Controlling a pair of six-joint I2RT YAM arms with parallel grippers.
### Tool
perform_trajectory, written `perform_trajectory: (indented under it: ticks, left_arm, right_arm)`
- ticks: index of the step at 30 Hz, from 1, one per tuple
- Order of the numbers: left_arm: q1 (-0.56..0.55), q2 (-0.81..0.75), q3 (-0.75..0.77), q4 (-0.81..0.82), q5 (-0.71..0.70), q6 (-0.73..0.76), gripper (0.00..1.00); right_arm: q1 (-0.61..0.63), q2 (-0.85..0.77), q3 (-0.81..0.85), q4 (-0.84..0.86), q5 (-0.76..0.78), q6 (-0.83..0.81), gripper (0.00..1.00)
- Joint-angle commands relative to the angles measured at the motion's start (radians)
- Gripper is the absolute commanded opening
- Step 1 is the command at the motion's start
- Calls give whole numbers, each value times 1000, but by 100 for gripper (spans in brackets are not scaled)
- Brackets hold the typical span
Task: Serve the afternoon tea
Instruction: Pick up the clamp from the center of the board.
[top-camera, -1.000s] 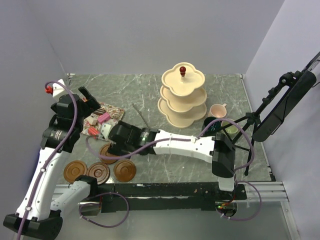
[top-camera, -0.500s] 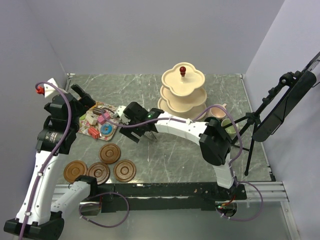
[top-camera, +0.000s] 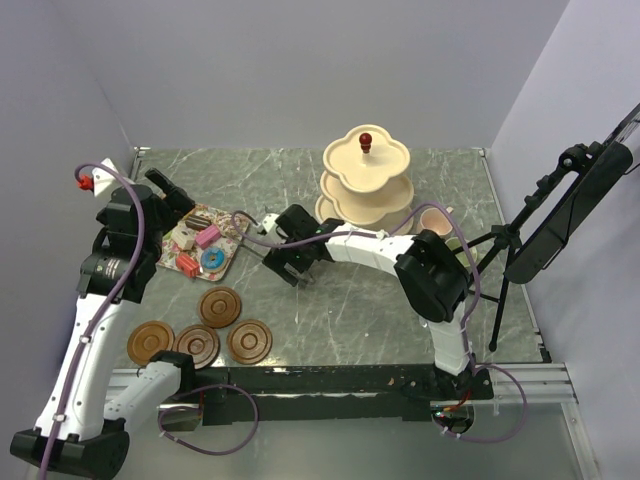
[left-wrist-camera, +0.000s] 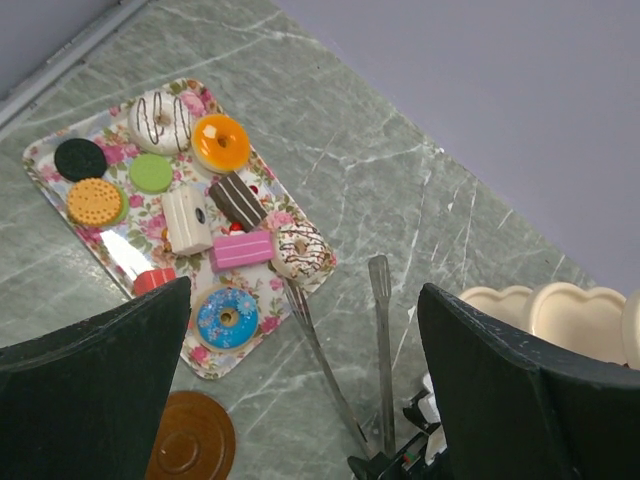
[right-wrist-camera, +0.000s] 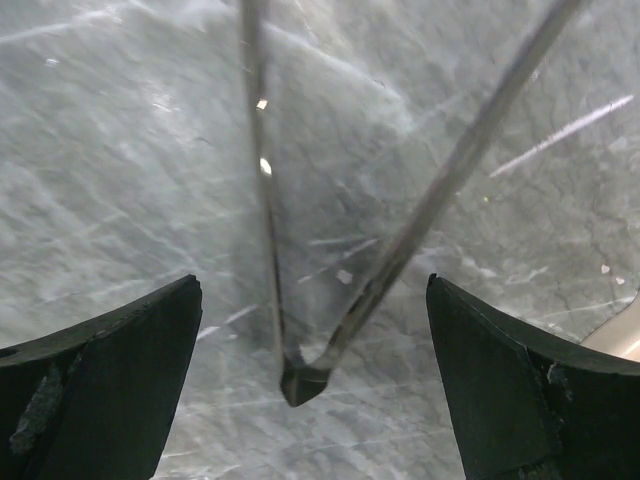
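Observation:
Small colourful cakes (left-wrist-camera: 220, 143) lie on a floral tray (top-camera: 232, 228) at the table's left. My left gripper (top-camera: 172, 192) hovers open above the tray's far left corner, holding nothing (left-wrist-camera: 305, 290). The cream three-tier stand (top-camera: 366, 190) with a red knob is at the back centre, its tiers bare. A pink mug (top-camera: 433, 222) sits to its right. Several brown saucers (top-camera: 220, 306) lie at the front left. My right gripper (top-camera: 292, 262) is open, low over the table, with the hinge of the metal tongs (right-wrist-camera: 300, 380) between its fingers, untouched.
The tongs (left-wrist-camera: 381, 340) lie splayed on the marble between tray and stand, tips towards the tray. A black tripod with a camera (top-camera: 560, 215) stands at the right edge. Grey walls close the back and sides.
My right arm swung from above the tray's front edge rightwards and back to the tongs. The left gripper shifted slightly and stays open.

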Motion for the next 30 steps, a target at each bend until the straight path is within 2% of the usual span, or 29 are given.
perform_trajectory:
  ticks: [1, 7, 17, 22, 25, 30]
  left_arm:
    - [7, 21, -3, 52, 41, -34, 100]
    - [7, 64, 19, 52, 68, -25, 100]
    - [11, 90, 32, 32, 107, -9, 100]
    - [14, 96, 42, 15, 120, 3, 100]
    - [17, 104, 48, 3, 136, 8, 100]
    - [22, 113, 63, -13, 156, 21, 100]
  right_arm:
    - [-31, -65, -26, 87, -45, -4, 100]
    - [-40, -48, -60, 113, -63, -20, 99]
    - [-36, -4, -83, 162, -37, -10, 88]
    - [-10, 21, -97, 189, 25, -9, 84]
    - [4, 27, -104, 205, 47, 6, 81]
    - [15, 23, -101, 200, 55, 34, 69]
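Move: The clamp lies under the open right fingers, the middle of its V about 3 cm ahead, 3 cm left and 4 cm below, with its hinge back and to the hand's right. From that hand, the pastry tray is some 17 cm left and 4 cm ahead, the nearest brown coaster 14 cm left and 9 cm back, the tiered stand about 17 cm right and 7 cm ahead. From the left hand, the clamp is roughly 18 cm right, 4 cm ahead and 30 cm down. Right fingers come in on the outer sides of the clamp's two legs just ahead of its hinge, seeming to reach them by the end, as they close about a quarter of their range while the hand sinks some 2.5 cm around the clamp. The empty left hand, fingers wide open, eases down about 3 cm and about 2 cm each forward and right, tipping slightly downward. ##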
